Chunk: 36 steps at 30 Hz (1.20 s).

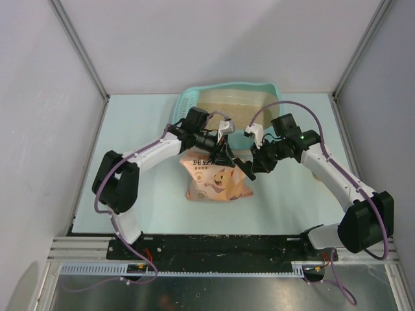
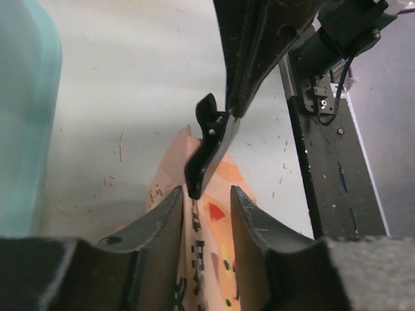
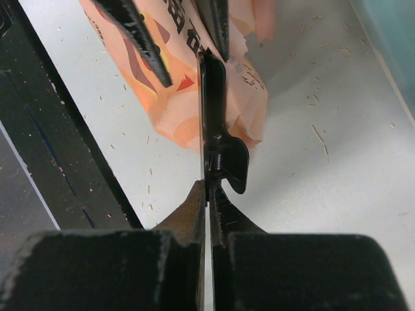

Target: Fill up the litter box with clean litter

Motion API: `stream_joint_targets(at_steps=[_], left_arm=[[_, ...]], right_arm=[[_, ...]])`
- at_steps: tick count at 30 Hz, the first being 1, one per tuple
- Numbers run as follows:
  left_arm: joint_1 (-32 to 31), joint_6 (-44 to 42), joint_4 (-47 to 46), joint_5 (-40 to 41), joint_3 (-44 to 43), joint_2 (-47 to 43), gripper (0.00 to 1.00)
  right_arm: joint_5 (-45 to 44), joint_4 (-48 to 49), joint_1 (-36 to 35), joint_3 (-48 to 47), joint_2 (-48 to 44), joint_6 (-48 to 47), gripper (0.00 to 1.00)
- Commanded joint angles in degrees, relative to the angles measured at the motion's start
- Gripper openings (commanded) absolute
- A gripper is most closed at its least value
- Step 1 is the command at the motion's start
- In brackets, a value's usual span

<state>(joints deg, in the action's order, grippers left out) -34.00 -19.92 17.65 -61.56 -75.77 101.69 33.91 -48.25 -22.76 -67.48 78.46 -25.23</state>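
The teal litter box [image 1: 272, 91] stands at the back of the table with beige clean litter [image 1: 230, 103] in it. Its wall shows at the left of the left wrist view [image 2: 26, 116]. A pink bag [image 1: 217, 181] stands upright in front of it. My left gripper [image 2: 206, 194] is open, its fingers either side of the bag's [image 2: 207, 259] top edge. The bag rests against the left finger only. My right gripper [image 3: 209, 188] is shut on a small black spring clip [image 3: 227, 162]. The clip's tip [image 2: 209, 139] touches the bag's top edge.
Loose litter crumbs [image 3: 318, 133] are scattered on the white table. A black rail [image 1: 214, 243] runs along the near edge by the arm bases. Grey walls and metal posts [image 1: 81, 48] enclose the table on three sides.
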Motion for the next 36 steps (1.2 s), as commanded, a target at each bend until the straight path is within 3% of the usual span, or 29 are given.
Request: stream_joint_targets(at_steps=[1, 5, 12, 13, 17, 20, 28, 36], left_arm=[[-0.63, 0.32, 0.63, -5.15, -3.77, 2.02, 0.35], [-0.89, 0.50, 0.63, -5.50, -4.39, 2.64, 0.29], [-0.89, 0.32, 0.54, -5.68, -4.30, 2.81, 0.00], [-0.81, 0.06, 0.54, -5.68, -4.21, 2.55, 0.00], [-0.81, -0.29, 0.63, -4.89, -3.78, 1.94, 0.00], [-0.81, -0.47, 0.63, -4.62, -3.51, 1.67, 0.00], [-1.16, 0.23, 0.54, -4.71, -4.21, 2.28, 0.00], [-1.42, 0.06, 0.54, -4.71, -3.60, 1.76, 0.00]], right_arm=[[-1.04, 2.63, -0.26, -2.83, 0.56, 0.10, 0.00], [-1.39, 2.63, -0.18, -2.83, 1.08, -0.69, 0.00], [-0.95, 2.02, 0.00, -2.83, 2.14, -0.96, 0.00], [-0.87, 2.02, 0.17, -2.83, 2.23, -0.61, 0.00], [6.14, -0.17, 6.39, -4.76, 0.74, -1.21, 0.42], [12.23, -1.58, 10.45, -5.64, -0.06, -1.31, 0.58], [22.42, -4.57, 11.09, -5.90, 4.78, -3.24, 0.67], [18.21, -5.72, 8.18, -5.82, 6.27, -8.25, 0.67]])
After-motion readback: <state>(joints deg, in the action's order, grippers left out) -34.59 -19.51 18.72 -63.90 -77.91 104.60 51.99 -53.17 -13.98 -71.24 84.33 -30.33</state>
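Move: The black clip, still in the right fingers, has its middle about 4 cm right of the left hand, 2 back and slightly lower; from the right hand it is some 4 cm left and 2 lower. The bag's mouth is about 7 cm left of the right hand, 2 ahead. From the left hand, the bag's middle is roughly 5 cm back, 4 left and 9 below, and the litter box some 15 cm straight ahead, 12 below. Left fingers pinch the clip's near end; right lets go, swings about 5 cm forward-right and up, then returns. ##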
